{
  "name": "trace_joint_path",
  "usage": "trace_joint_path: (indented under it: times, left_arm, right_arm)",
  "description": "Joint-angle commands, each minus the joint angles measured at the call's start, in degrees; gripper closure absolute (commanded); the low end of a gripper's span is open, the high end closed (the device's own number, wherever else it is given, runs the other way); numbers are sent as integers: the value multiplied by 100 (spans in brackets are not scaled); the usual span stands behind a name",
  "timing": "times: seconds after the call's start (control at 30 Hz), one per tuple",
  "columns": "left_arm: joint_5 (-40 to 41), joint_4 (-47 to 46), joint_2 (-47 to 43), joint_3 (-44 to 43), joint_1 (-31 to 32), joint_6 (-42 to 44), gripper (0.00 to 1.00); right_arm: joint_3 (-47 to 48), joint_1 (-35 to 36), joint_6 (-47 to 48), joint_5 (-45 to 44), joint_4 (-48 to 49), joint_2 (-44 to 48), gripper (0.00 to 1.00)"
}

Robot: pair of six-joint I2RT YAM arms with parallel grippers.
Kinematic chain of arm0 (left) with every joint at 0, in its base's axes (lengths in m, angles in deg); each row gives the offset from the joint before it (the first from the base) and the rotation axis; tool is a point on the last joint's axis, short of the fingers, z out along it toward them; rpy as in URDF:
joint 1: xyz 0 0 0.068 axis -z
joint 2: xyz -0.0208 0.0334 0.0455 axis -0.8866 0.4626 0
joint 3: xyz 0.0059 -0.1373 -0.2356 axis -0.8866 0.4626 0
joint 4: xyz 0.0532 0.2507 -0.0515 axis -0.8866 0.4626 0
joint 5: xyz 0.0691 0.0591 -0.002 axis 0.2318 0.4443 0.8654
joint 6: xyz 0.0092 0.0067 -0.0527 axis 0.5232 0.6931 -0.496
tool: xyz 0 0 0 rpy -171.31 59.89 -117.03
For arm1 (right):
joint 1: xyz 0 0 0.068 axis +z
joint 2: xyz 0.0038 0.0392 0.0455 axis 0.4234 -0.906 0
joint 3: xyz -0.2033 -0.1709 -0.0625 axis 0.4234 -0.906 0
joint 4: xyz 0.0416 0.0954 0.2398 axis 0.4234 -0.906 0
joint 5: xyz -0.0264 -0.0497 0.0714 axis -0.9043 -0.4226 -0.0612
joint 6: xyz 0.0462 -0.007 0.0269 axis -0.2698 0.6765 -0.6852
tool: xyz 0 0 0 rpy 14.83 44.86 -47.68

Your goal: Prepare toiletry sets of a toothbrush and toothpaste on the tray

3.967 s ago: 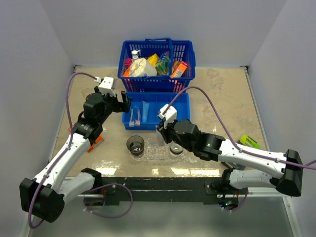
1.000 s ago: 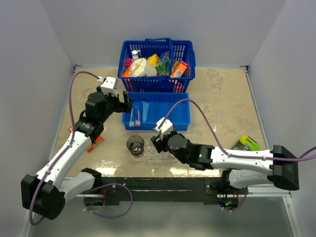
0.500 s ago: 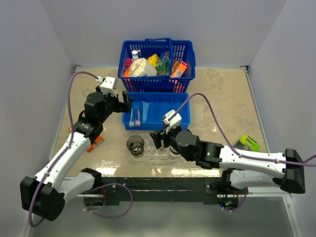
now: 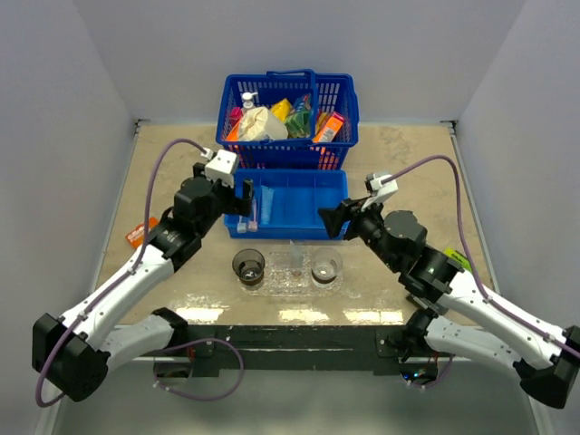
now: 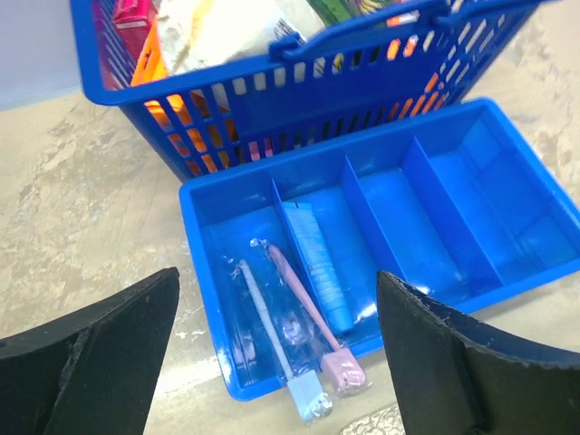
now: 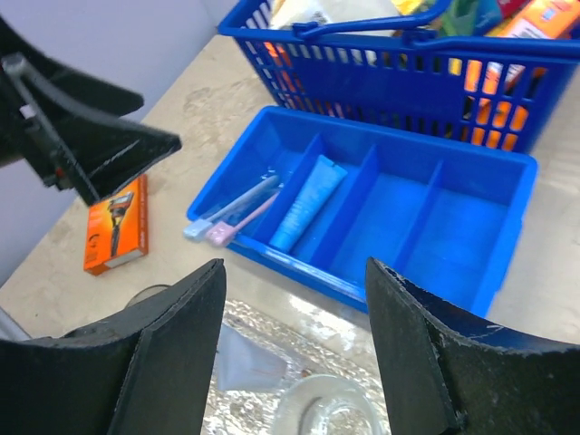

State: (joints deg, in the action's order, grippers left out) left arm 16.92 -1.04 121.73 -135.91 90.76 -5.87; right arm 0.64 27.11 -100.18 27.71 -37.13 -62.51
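Two wrapped toothbrushes (image 5: 272, 313), one pink-ended and one pale, lie in the leftmost slot of the blue divided bin (image 5: 435, 195), also seen as the toothbrushes (image 6: 231, 210). A pale blue toothpaste tube (image 5: 317, 263) lies in the slot beside them. Another pale toothpaste tube (image 6: 245, 358) lies on the clear bumpy tray (image 4: 272, 283) between two smoky cups (image 4: 248, 265). My left gripper (image 5: 276, 276) hovers open above the bin's left end. My right gripper (image 6: 294, 265) is open and empty, over the tray's far edge at the bin's front right.
A blue handled basket (image 4: 288, 113) full of packets and a pump bottle stands behind the bin. An orange box (image 4: 138, 234) lies on the table at the left. A green packet (image 4: 458, 260) lies at the right, beside the right arm.
My right gripper has lifted off the tray and swung right and back; a pale tube now shows where it was. My left gripper moved right, over the bin's left end.
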Motion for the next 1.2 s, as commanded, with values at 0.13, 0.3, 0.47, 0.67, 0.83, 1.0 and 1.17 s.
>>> trace_joint_path:
  times: [0.13,0.3,0.47,0.67,0.83,1.0,1.17]
  left_arm:
    - [705,249,562,-319,605,306,9]
    - [467,801,1248,-838,701,-19,20]
    - [537,1426,2118,-1348,798,-142,30]
    - [564,1655,2699,-1717,877,-257,46]
    - [625,1865,3339,-2243,1071,-318,51]
    - [687,2515,4139,-2912,1062,-485,52]
    - [950,2745,4448,-3370,1062,-626,52]
  right_arm:
    - [-340,-1172,-314,1207,-450,417,36]
    - [-331,-1577,-403,1691,-512,364,38]
    - [-331,-1586,-455,1771,-678,610,38]
    - [-129,-1595,-403,1516,-1223,952,39]
    - [-15,-1586,-315,1279,-1531,1076,39]
    - [-41,-1595,-245,1261,-1646,1269,39]
    - [-111,-1595,-174,1200,-1786,1401,39]
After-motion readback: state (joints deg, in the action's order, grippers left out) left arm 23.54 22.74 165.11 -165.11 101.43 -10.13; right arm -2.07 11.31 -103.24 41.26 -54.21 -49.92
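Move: Inside the blue box, the blue toothpaste tube lies about 10 cm ahead of the left hand, 6 cm to its right and some 21 cm below. The two wrapped toothbrushes are about 7 cm ahead, one 2 cm to the right and the other 1 cm to the left, at like depth; the white tube already on the clear tray is 7 cm back and 12 cm to the right. From the right hand the blue tube is about 18 cm ahead, 14 cm to the left and 26 cm below. Sinking about 15 cm into the reach for the blue tube, the left hand also slides some 9 cm right and, after a slight draw back, 3 cm forward. It tips down about 30 degrees, rolls left side up, and half closes its wide-open fingers, still short of the tube. Meanwhile the empty right hand goes 7 cm right, away from the box and tray, dipping about 3 cm with fingers still parted. ##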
